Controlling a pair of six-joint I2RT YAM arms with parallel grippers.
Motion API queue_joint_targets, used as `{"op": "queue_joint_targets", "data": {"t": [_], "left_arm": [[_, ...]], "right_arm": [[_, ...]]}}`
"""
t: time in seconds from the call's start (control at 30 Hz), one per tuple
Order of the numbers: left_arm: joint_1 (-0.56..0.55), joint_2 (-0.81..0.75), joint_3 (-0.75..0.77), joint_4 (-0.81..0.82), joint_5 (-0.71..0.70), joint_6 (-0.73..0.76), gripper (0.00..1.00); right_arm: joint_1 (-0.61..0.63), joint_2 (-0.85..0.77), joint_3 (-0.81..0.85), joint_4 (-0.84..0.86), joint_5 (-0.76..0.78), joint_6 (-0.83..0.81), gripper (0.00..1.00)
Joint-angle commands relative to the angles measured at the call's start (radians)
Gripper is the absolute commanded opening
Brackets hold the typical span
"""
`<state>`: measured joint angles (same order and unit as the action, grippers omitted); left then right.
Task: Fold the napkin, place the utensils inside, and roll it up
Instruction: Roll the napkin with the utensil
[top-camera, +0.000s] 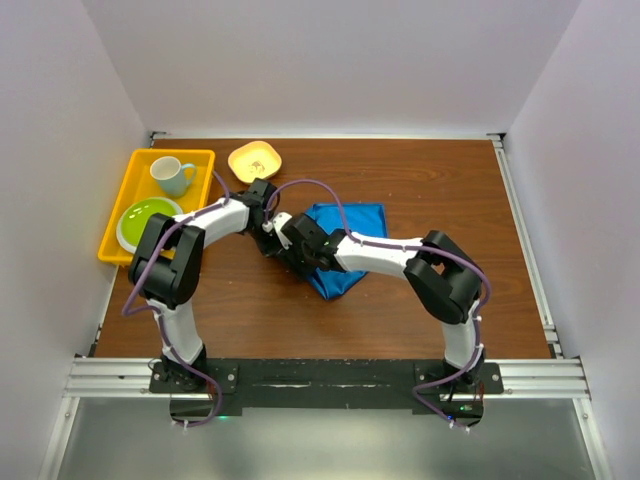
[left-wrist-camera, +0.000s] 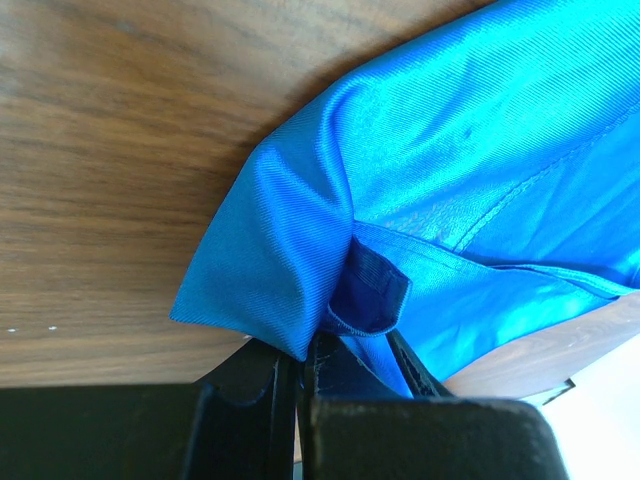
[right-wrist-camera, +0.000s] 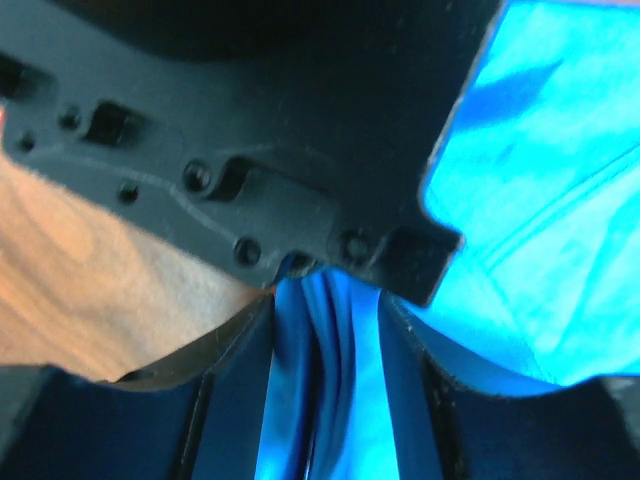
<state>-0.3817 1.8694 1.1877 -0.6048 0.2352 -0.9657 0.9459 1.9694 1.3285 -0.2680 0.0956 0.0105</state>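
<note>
The royal-blue napkin (top-camera: 350, 232) lies folded near the middle of the table, and both arms meet at its left corner. My left gripper (top-camera: 270, 222) is shut on that corner. In the left wrist view the napkin (left-wrist-camera: 450, 150) bunches into the pinched jaws of the left gripper (left-wrist-camera: 300, 345), lifted a little off the wood. My right gripper (top-camera: 292, 242) is right next to it. Its fingers stand apart around loose folds of the napkin (right-wrist-camera: 330, 380), the right gripper (right-wrist-camera: 328, 300) almost against the left gripper's black body (right-wrist-camera: 250, 120). The utensils are out of view.
A yellow tray (top-camera: 112, 225) at the far left holds a pale blue cup (top-camera: 172, 175) and a green plate (top-camera: 148, 218). A small orange-yellow bowl (top-camera: 254, 160) stands just behind the left wrist. White walls close in the table on three sides.
</note>
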Motion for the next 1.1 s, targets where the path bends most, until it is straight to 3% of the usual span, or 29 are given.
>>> {"op": "queue_joint_targets", "data": {"t": [0.0,0.07,0.17,0.23,0.3,0.33,0.43,0.5,0.7,0.93,1.07], "left_arm": [[-0.014,0.002,0.004,-0.052,0.009,-0.005,0.0],[-0.014,-0.004,0.003,-0.05,0.01,-0.004,0.0],[-0.014,-0.016,-0.003,-0.035,0.015,0.008,0.0],[-0.011,-0.029,-0.013,-0.021,0.012,0.021,0.0],[-0.002,-0.056,-0.034,0.013,0.012,0.039,0.04],[0.001,-0.068,-0.046,0.026,0.015,0.042,0.12],[0.024,-0.125,-0.098,0.092,0.032,0.053,0.23],[0.044,-0.157,-0.131,0.128,0.042,0.064,0.27],[0.087,-0.266,-0.187,0.189,0.038,0.116,0.47],[0.102,-0.345,-0.211,0.241,0.039,0.194,0.48],[0.096,-0.323,-0.247,0.309,0.128,0.205,0.44]], "right_arm": [[0.042,0.005,-0.058,-0.008,0.019,-0.018,0.46],[0.04,0.011,-0.066,-0.008,0.027,-0.018,0.39],[0.04,0.008,-0.077,0.001,0.01,0.037,0.1],[0.037,0.002,-0.092,0.012,0.004,0.055,0.0],[0.031,-0.003,-0.101,0.016,-0.014,0.077,0.0],[0.028,-0.015,-0.115,0.03,-0.022,0.083,0.0],[0.011,-0.027,-0.146,0.055,-0.056,0.101,0.0],[-0.015,-0.041,-0.166,0.075,-0.092,0.118,0.0],[-0.094,-0.076,-0.215,0.136,-0.305,0.167,0.0],[-0.251,0.006,-0.23,0.213,-0.715,0.282,0.0],[-0.32,0.097,-0.226,0.259,-0.896,0.345,0.0]]}}
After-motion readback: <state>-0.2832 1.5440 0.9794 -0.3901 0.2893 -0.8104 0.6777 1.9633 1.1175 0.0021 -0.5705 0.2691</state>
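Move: The left gripper is still shut on the left end of the napkin's rolled edge, right at its fingertips. The right gripper, half open, straddles the same rolled edge a little farther along, the cloth between its fingers. The napkin's flat part centres about 10 cm to the right of the right hand and 4 cm farther out. The yellow bowl stands some 29 cm ahead of the left hand and 12 cm to its left. Close the right gripper on the napkin's rolled edge, then draw it about 2 cm right and 1 cm back and down while rolling the wrist some 40 degrees, until its fingers point left and down. Ease the left gripper back 1 cm, open it about halfway to let the cloth go, and lift it roughly 7 cm, also moving 3 cm left, tips tilting forward. ##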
